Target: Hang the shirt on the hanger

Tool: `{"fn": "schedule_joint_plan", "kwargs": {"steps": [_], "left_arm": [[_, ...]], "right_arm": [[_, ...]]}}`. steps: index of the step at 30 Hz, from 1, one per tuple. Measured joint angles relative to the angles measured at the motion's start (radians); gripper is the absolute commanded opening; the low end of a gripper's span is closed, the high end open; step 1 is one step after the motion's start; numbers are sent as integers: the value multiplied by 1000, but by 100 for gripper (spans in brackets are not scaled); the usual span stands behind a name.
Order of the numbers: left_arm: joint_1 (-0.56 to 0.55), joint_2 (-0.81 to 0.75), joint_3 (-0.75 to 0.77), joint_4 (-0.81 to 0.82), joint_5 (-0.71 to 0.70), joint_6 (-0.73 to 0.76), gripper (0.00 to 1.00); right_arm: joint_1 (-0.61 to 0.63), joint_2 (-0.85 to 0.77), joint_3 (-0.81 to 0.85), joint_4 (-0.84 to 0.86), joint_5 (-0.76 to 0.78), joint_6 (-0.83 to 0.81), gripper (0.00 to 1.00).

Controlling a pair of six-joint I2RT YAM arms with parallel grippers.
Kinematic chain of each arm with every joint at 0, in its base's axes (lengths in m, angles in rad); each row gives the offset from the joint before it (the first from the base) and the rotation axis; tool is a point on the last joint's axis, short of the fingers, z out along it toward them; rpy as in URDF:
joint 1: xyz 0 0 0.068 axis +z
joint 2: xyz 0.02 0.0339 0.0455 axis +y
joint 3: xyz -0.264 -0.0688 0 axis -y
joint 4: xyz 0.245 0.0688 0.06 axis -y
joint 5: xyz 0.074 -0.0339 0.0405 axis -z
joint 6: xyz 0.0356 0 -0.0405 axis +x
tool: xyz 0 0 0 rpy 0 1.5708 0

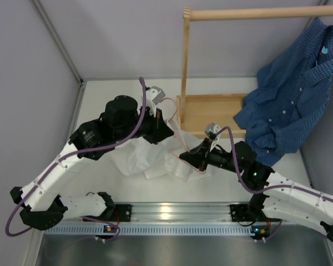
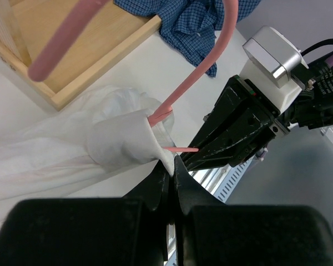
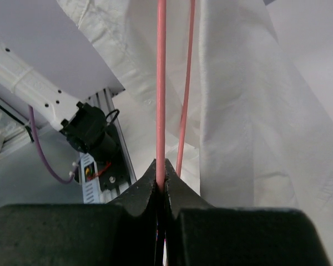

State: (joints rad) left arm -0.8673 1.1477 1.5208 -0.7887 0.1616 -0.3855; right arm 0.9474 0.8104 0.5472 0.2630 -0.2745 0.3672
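Note:
The white shirt (image 1: 137, 159) lies crumpled on the table between the two arms. My left gripper (image 1: 167, 134) is shut on a fold of its cloth (image 2: 127, 141), near the spot where the pink wire enters the cloth; in the left wrist view the gripper (image 2: 174, 164) pinches the fold's lower corner. The pink wire hanger (image 2: 208, 61) rises out of that fold, its hook (image 2: 61, 36) over the wooden tray. My right gripper (image 3: 161, 176) is shut on one straight wire of the hanger (image 3: 161, 83), with shirt cloth (image 3: 238, 111) draped beside it. The right gripper (image 1: 186, 157) sits just right of the left one.
A wooden frame with a tray base (image 1: 211, 111) and top rail (image 1: 255, 14) stands at the back. A blue checked shirt (image 1: 288, 105) hangs from the rail's right end, down onto the tray. Grey walls close in the left and back.

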Motion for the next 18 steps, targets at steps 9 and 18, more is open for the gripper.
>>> {"fn": "schedule_joint_plan", "kwargs": {"steps": [9,18], "left_arm": [[-20,176,237,-137,106,133,48],[-31,164,406,-170,116,360,98]], "right_arm": [[14,-17,-100,223,108,60,0],[14,-38,-197,447,180,85,0]]}}
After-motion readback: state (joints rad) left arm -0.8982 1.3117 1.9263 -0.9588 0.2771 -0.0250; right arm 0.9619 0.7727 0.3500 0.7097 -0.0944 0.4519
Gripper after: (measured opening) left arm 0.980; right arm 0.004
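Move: The white shirt's collar, pinched at its edge by the left fingers, has its opening around the hanger's neck roughly 3 cm ahead and 3 cm right of the left hand. From the right hand, which grips the hanger's side, that collar is some 7 cm ahead, 3 cm left and 10 cm higher. From the left hand, the right fingers are about 4 cm back, 6 cm right and 10 cm lower; the rack's post foot is roughly 27 cm ahead, 5 cm right, 33 cm below. The shirt's collar edge is let go: the left fingers open wide while that hand slips about 3 cm right, then rises some 7 cm up and away from the cloth, the fingers tipping up and swinging clockwise. The right hand keeps its grip on the hanger, lifting it 2 to 3 cm and edging slightly forward and right while its fingertips tilt up some 15 degrees. ##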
